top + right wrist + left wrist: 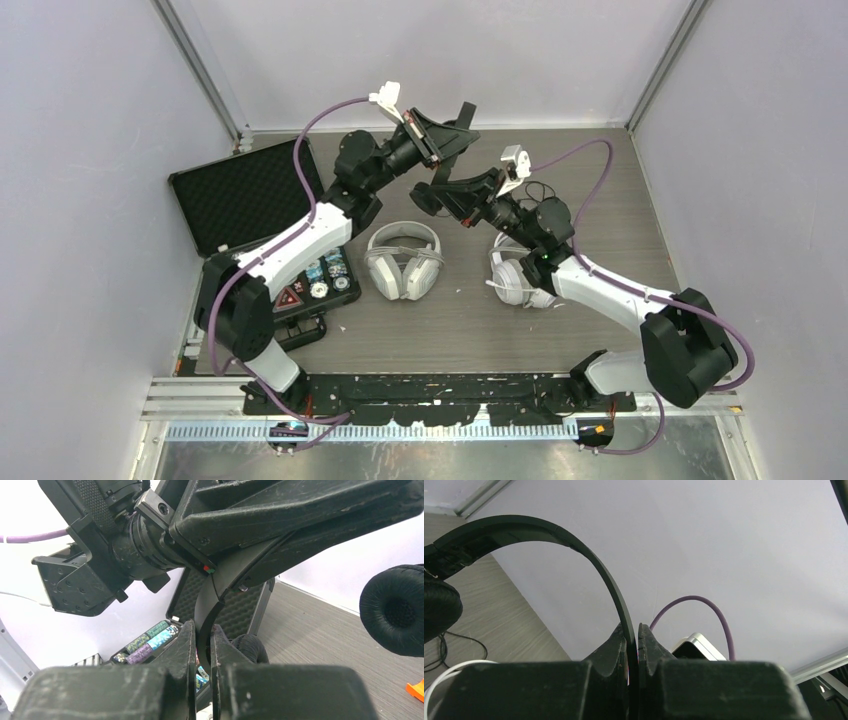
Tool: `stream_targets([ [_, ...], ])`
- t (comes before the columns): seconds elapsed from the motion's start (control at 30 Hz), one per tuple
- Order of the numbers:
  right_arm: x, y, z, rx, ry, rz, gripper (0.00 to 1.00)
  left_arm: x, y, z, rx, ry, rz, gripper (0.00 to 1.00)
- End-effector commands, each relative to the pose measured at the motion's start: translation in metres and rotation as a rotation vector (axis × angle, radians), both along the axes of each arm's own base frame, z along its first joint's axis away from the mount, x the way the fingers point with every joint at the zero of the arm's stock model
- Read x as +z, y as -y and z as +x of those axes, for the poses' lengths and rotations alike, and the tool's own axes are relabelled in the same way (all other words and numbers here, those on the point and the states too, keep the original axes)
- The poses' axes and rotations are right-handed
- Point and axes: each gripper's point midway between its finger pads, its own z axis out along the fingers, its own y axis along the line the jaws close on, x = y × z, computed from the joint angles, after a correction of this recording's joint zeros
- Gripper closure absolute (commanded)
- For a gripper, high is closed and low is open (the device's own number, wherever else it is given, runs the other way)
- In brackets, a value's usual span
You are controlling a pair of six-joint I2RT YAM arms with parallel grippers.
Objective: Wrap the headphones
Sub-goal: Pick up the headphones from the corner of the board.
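The thin black headphones are held up between both arms above the table's far middle. In the left wrist view their headband [574, 537] runs down into my left gripper [634, 628], which is shut on it, with one ear pad [439, 605] at the left edge. My right gripper [202, 626] is shut on the same band [205, 605] just below the left gripper [260, 515]; an ear pad [395, 610] hangs to the left. Two white headphones lie on the table: one in the middle [403, 260], one [512, 280] partly under the right arm.
An open black case [240, 195] with foam lining stands at the left, with rows of poker chips [150, 640] in its tray. A small orange piece [416, 688] lies on the table at its far middle. Grey walls close in at the back and both sides.
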Motion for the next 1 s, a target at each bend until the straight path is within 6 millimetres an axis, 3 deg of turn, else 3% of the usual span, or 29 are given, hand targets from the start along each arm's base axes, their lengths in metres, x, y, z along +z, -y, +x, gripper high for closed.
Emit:
stream_targets([
  [0.0,0.069,0.045,0.016,-0.177,0.068,0.23,1.0,0.029,-0.007,-0.041,-0.095,0.117,-0.02,1.0],
  [0.27,0.065,0.069,0.021,-0.176,0.047,0.22,1.0,0.02,-0.023,-0.051,-0.095,0.129,0.122,1.0],
  [0.63,0.066,0.078,0.022,-0.169,0.027,0.209,1.0,0.016,-0.033,-0.054,-0.113,0.118,0.204,1.0],
  [0.73,0.061,0.071,0.02,-0.13,0.014,0.169,1.0,0.024,-0.035,-0.051,-0.091,0.127,0.174,1.0],
  [0.77,0.057,0.067,0.018,-0.107,0.009,0.149,1.0,0.029,-0.035,-0.049,-0.08,0.14,0.159,0.94],
  [0.87,0.054,0.058,0.004,-0.014,-0.016,0.122,1.0,0.04,-0.043,-0.043,-0.047,0.19,0.15,0.65],
  [0.97,0.055,0.056,-0.01,0.029,-0.042,0.091,1.0,0.045,-0.058,-0.041,-0.004,0.284,0.193,0.49],
])
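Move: Both hands already pinch the black headphones' headband; the headphones' middle hangs about 1 cm back, 2 cm left and 4 cm below the left hand, and about 3 cm ahead, 2 cm right and 3 cm above the right hand. On the table, some 27 cm below the right hand, the grey headphones lie about 7 cm left and 2 cm back, the white headphones about 20 cm right and 2 cm back. The left fingers let go of the black headband right at the end, opening to nearly half after that hand has eased about 2 cm back, 2–3 cm left and slightly down, rolling some 10 degrees with its left side rising. The right hand keeps its pinch, draws about 2 cm back while turning a little counter-clockwise, then swings quickly right and forward, ending some 4 cm to the right, away from the left hand. ##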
